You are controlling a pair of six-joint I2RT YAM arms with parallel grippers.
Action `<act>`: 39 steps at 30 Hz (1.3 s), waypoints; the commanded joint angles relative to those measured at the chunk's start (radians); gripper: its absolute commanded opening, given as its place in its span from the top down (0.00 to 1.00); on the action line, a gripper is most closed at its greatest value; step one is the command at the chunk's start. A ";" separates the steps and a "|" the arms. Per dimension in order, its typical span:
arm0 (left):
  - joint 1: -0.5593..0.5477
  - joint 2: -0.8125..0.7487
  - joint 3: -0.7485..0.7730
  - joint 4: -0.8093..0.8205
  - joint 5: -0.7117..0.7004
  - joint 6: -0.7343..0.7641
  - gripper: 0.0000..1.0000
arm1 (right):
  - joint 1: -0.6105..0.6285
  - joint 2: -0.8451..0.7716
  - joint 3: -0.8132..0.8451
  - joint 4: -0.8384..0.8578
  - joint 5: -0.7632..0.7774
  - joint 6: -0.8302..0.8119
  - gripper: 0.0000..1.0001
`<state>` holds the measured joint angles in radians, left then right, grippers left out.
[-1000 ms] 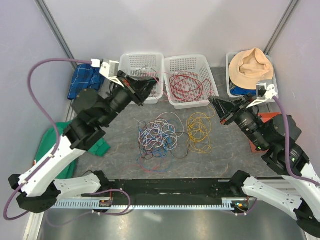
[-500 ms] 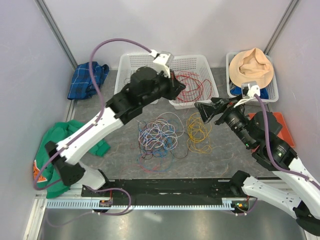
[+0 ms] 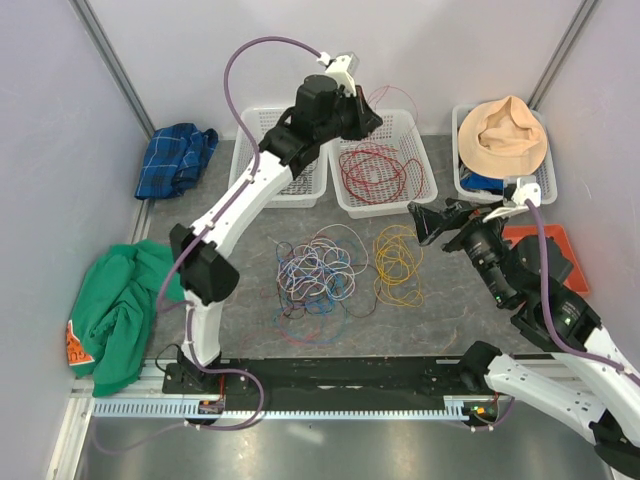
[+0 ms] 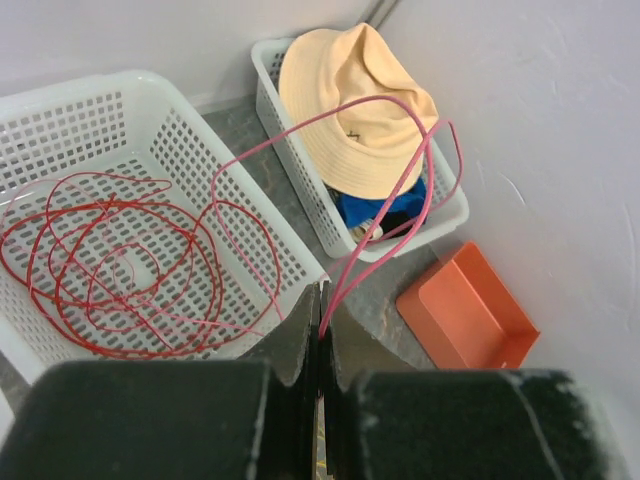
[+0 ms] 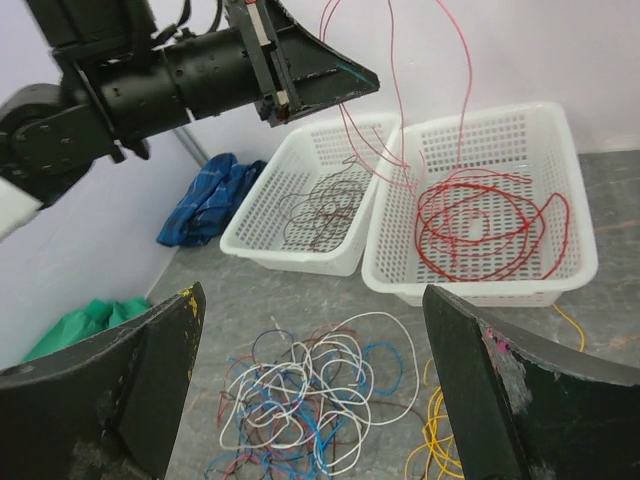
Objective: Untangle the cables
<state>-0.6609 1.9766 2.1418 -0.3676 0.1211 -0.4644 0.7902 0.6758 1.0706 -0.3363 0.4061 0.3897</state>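
Observation:
My left gripper (image 3: 366, 112) is raised over the middle white basket (image 3: 352, 205), shut on a thin red cable (image 4: 339, 290). That cable loops up and trails down to the red cables (image 3: 375, 172) lying in the basket. Dark brown cables (image 5: 325, 205) lie in the left basket (image 5: 290, 250). On the table sits a tangle of white, blue, red and brown cables (image 3: 315, 270), with a yellow bundle (image 3: 398, 262) beside it. My right gripper (image 3: 425, 222) hovers open near the yellow bundle, holding nothing; its fingers (image 5: 120, 390) frame the tangle (image 5: 320, 400).
A third basket (image 3: 463, 180) at the back right holds a tan hat (image 3: 503, 135). An orange tray (image 3: 535, 245) lies under my right arm. A blue checked cloth (image 3: 175, 160) and a green cloth (image 3: 125, 310) lie at the left. A black rail (image 3: 340, 375) runs along the front.
My left arm has swung from the left basket down and right over the middle basket, carrying the red cable. My right gripper has gone from shut to wide open.

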 commanded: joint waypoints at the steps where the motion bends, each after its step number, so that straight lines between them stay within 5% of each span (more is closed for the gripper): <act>1: 0.056 0.215 0.220 -0.011 0.089 -0.075 0.98 | 0.004 -0.019 -0.060 0.005 0.063 0.026 0.02; 7: 0.096 0.436 0.403 0.012 0.146 -0.140 0.98 | 0.004 -0.030 -0.113 -0.030 0.068 0.061 0.02; 8: 0.102 0.470 0.411 0.010 0.167 -0.154 0.73 | 0.004 -0.038 -0.121 -0.032 0.071 0.057 0.02; 10: 0.110 0.473 0.397 0.012 0.173 -0.166 0.47 | 0.004 -0.039 -0.121 -0.036 0.091 0.049 0.02; 11: 0.110 0.466 0.386 0.013 0.167 -0.158 0.01 | 0.004 -0.042 -0.121 -0.038 0.097 0.043 0.02; 20: 0.093 0.109 0.068 0.070 0.011 -0.063 0.00 | 0.004 -0.012 -0.159 -0.004 0.088 0.057 0.02; 28: -0.095 -0.411 -0.689 0.309 -0.187 -0.028 0.00 | 0.003 -0.044 -0.293 0.019 0.059 0.120 0.02; 32: -0.279 -0.473 -0.958 0.392 -0.273 -0.088 0.00 | 0.004 -0.082 -0.331 0.006 0.074 0.136 0.02; 39: -0.379 -0.411 -1.137 0.553 -0.328 -0.177 0.00 | 0.004 -0.172 -0.347 -0.058 0.126 0.172 0.02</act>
<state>-1.0126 1.5150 1.0603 0.0727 -0.1436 -0.5816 0.7906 0.5552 0.7132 -0.4156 0.4824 0.5213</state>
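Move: The pink cable, already pinched in the left hand with part trailing into the right-hand basket, belongs there: that basket's middle is about 9 cm ahead, 3 cm to the right and 32 cm below. Its twin stands some 8 cm ahead and 20 cm to the left; the white-blue tangle lies 20 cm back, 12 cm left. From the right hand, empty and open, the yellow cable is roughly 5 cm ahead, 4 cm right and 39 cm down. The pink cable is carried forward about 10 cm and lowered some 15 cm over the right-hand basket, where the left fingers spread wide and let go; that hand then rises, swings back nearly 30 cm over the basket's near side and sinks again above the tangle and yellow cable. The right hand, still open and empty, drops about 15 cm, tipping downward. ##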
